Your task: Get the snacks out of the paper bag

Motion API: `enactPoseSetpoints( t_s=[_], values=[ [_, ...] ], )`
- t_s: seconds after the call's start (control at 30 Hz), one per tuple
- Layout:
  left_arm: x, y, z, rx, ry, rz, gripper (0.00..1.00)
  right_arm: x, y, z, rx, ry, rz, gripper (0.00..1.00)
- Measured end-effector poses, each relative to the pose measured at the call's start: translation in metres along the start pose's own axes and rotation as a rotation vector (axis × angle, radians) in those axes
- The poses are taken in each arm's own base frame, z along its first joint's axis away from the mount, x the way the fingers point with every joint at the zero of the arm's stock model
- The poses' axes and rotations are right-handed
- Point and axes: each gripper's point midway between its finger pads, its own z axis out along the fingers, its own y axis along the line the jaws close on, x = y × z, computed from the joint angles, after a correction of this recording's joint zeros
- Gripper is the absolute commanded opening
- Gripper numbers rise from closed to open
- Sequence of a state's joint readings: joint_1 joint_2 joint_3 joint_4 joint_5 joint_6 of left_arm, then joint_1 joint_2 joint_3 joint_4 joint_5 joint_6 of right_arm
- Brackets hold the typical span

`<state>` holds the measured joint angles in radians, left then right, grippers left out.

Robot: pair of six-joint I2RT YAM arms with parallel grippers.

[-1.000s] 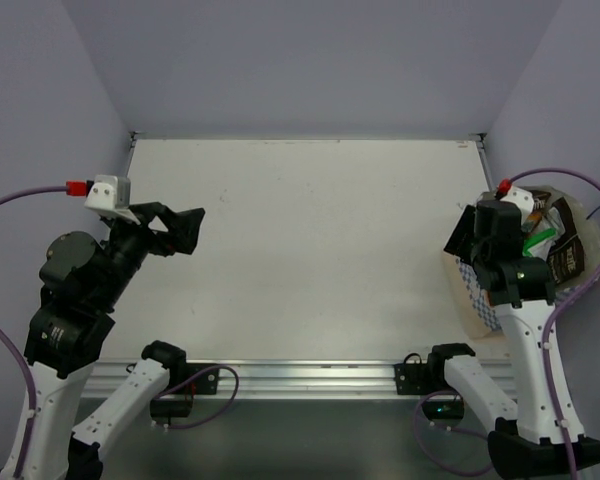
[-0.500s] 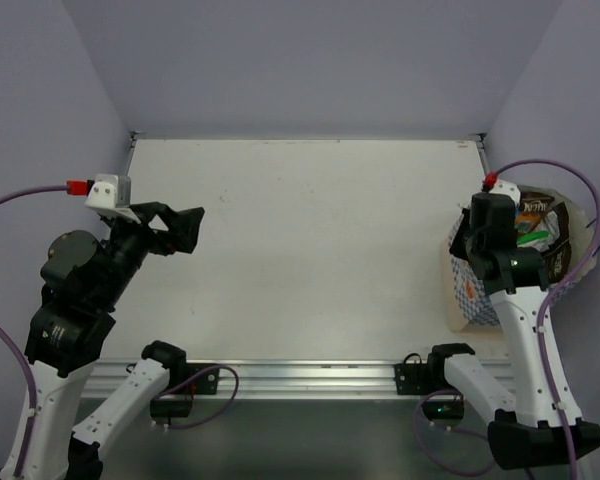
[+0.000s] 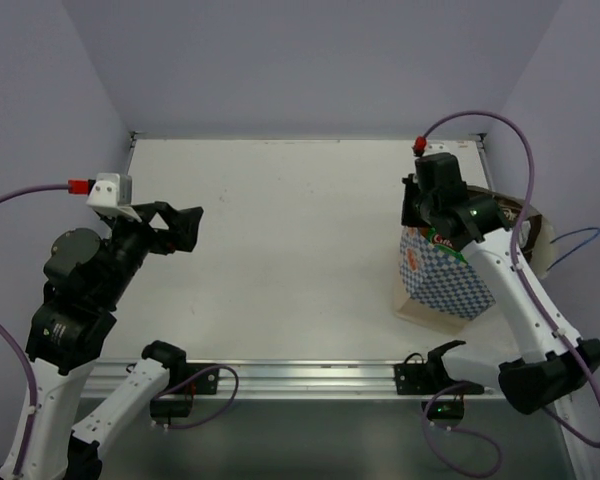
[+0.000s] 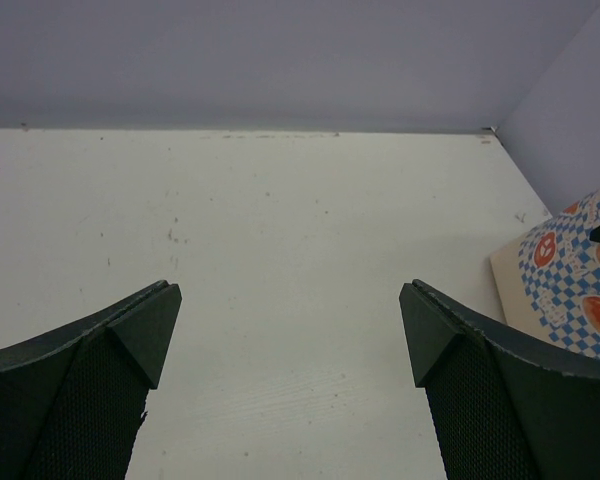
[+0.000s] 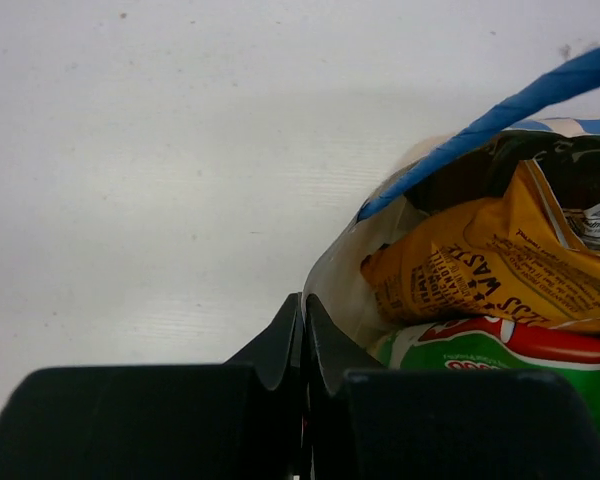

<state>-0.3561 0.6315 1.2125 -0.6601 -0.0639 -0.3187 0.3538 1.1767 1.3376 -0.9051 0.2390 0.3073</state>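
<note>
The paper bag (image 3: 448, 285), blue-and-white checked, stands at the right side of the table. My right gripper (image 3: 412, 212) is shut on its rim. In the right wrist view my right gripper (image 5: 303, 312) pinches the cream bag wall (image 5: 342, 275) between closed fingers. Inside the bag lie an orange packet (image 5: 485, 262), a green and white packet (image 5: 500, 355) below it and a dark packet (image 5: 580, 185) behind. A blue string handle (image 5: 510, 110) arches over them. My left gripper (image 3: 185, 228) is open and empty, raised over the left of the table, far from the bag (image 4: 570, 290).
The white table (image 3: 290, 250) has grey walls at the back and on both sides. A metal rail runs along its near edge (image 3: 300, 375). Purple cables hang from both wrists.
My right gripper has moved left and away from the near edge, pulling the paper bag from the table's right edge further onto the table. The left arm has not moved.
</note>
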Motion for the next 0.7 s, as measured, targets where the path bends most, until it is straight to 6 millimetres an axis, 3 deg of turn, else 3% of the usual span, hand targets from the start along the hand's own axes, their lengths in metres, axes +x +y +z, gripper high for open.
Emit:
enactPoseSetpoints(
  t_s=[0.43, 0.57, 0.7],
  values=[
    [0.005, 0.008, 0.001, -0.044, 0.017, 0.002, 1.0, -0.03, 0.167, 0.042, -0.225, 0.001, -0.205, 0.0],
    [0.006, 0.009, 0.001, -0.05, 0.024, 0.003, 1.0, -0.036, 0.212, 0.047, -0.277, -0.014, -0.247, 0.0],
    [0.013, 0.011, 0.002, -0.056, 0.051, 0.002, 1.0, -0.029, 0.241, 0.045, -0.318, -0.011, -0.282, 0.0]
  ],
)
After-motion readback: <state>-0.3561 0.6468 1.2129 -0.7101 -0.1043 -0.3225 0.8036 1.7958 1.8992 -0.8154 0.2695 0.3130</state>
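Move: Clear table middle lies some 21 cm left and 7 cm ahead of the right hand, about 25 cm below it; that hand already pinches the paper bag's left rim. The bag's body lies about 14 cm right of this hand, 4 cm back and 12 cm below, with the green snack pack 8 cm right, 4 cm back and 5 cm below. From the idle left hand the table middle is some 23 cm right, 15 cm ahead and 39 cm down. Keeping its shut fingers on the paper bag's left rim, the right hand drags the bag quickly left, about 24 cm from the right side towards the middle of the table, and some 6 cm forward, staying nearly level. The hand turns counter-clockwise by roughly 25 degrees as it goes and slows towards the end. ##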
